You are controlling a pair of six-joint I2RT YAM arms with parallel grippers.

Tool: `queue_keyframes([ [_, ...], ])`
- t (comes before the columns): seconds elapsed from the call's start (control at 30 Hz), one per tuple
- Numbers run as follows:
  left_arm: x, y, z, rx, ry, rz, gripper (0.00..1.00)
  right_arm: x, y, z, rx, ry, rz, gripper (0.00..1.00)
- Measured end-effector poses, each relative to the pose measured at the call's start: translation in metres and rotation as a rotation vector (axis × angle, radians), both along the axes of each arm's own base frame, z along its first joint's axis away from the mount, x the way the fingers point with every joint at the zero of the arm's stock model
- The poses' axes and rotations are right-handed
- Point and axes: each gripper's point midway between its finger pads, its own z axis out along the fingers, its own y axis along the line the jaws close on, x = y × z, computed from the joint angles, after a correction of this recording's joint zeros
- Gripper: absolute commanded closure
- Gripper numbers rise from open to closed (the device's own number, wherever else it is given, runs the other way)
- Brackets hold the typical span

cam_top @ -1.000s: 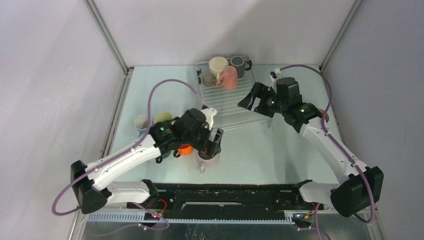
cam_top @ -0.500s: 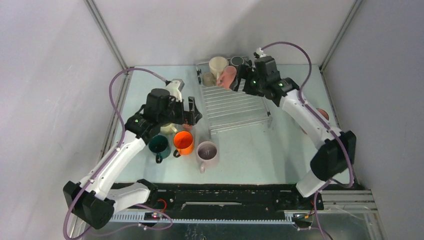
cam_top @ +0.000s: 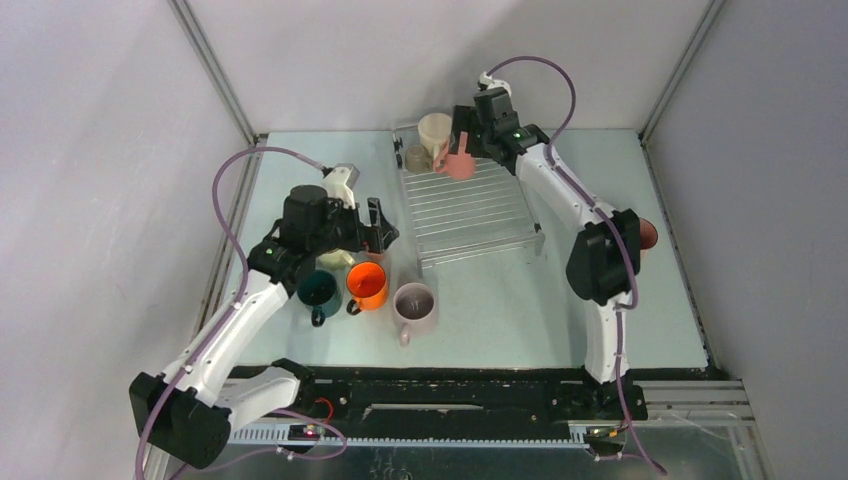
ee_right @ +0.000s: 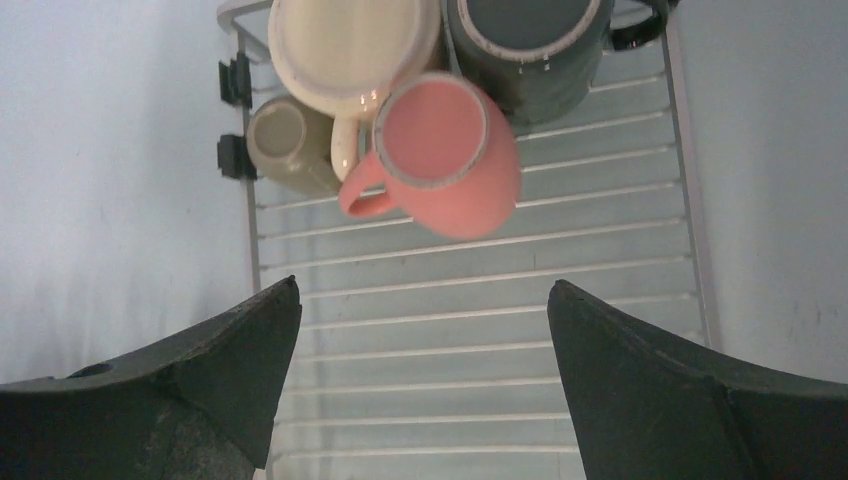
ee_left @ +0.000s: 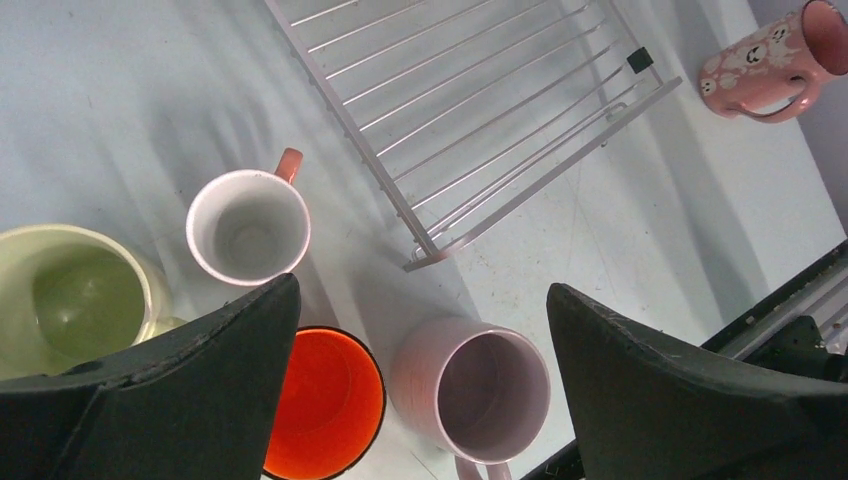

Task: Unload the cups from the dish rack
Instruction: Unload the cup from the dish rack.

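Observation:
The dish rack sits at the back middle of the table. At its far end are a cream cup, a pink cup and an olive cup. My right gripper hangs open above them. Its wrist view shows the pink cup, cream cup, olive cup and a dark grey cup ahead of its fingers, with nothing between them. My left gripper is open and empty over cups on the table: teal, orange, mauve.
The left wrist view shows a pale green cup, a pink cup with a white inside, the orange cup, the mauve cup and the rack's near corner. A pink patterned cup stands upright at the table's right edge.
The left arm has lifted away from the mauve cup and moved back left. The right arm has swung from the rack's right side to above the cups at its far end.

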Motion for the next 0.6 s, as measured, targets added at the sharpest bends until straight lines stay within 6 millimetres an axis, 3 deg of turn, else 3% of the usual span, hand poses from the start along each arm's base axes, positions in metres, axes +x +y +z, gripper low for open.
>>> queue_keyframes([
  [0.3, 0.002, -0.005, 0.007, -0.040, -0.023, -0.029, 0.00, 0.050, 0.011, -0.020, -0.055, -0.061, -0.017, 0.00],
  [0.6, 0.001, -0.007, 0.008, -0.058, -0.021, -0.044, 0.00, 0.082, 0.018, -0.037, -0.079, -0.101, -0.039, 0.00],
])
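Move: The pink cup on the rack is about 14 cm ahead of the right hand, 3 cm left and 9 cm below. The cream cup stands roughly 7 cm farther out and 6 cm left of it, the grey cup 7 cm farther out and 5 cm right; the small brown cup is 9 cm to its left, 1 cm farther. From the left hand, the pink cup lies some 33 cm ahead, 14 cm right. The right hand reaches forward about 8 cm and sinks some 4 cm towards the pink cup, fingers staying open. ##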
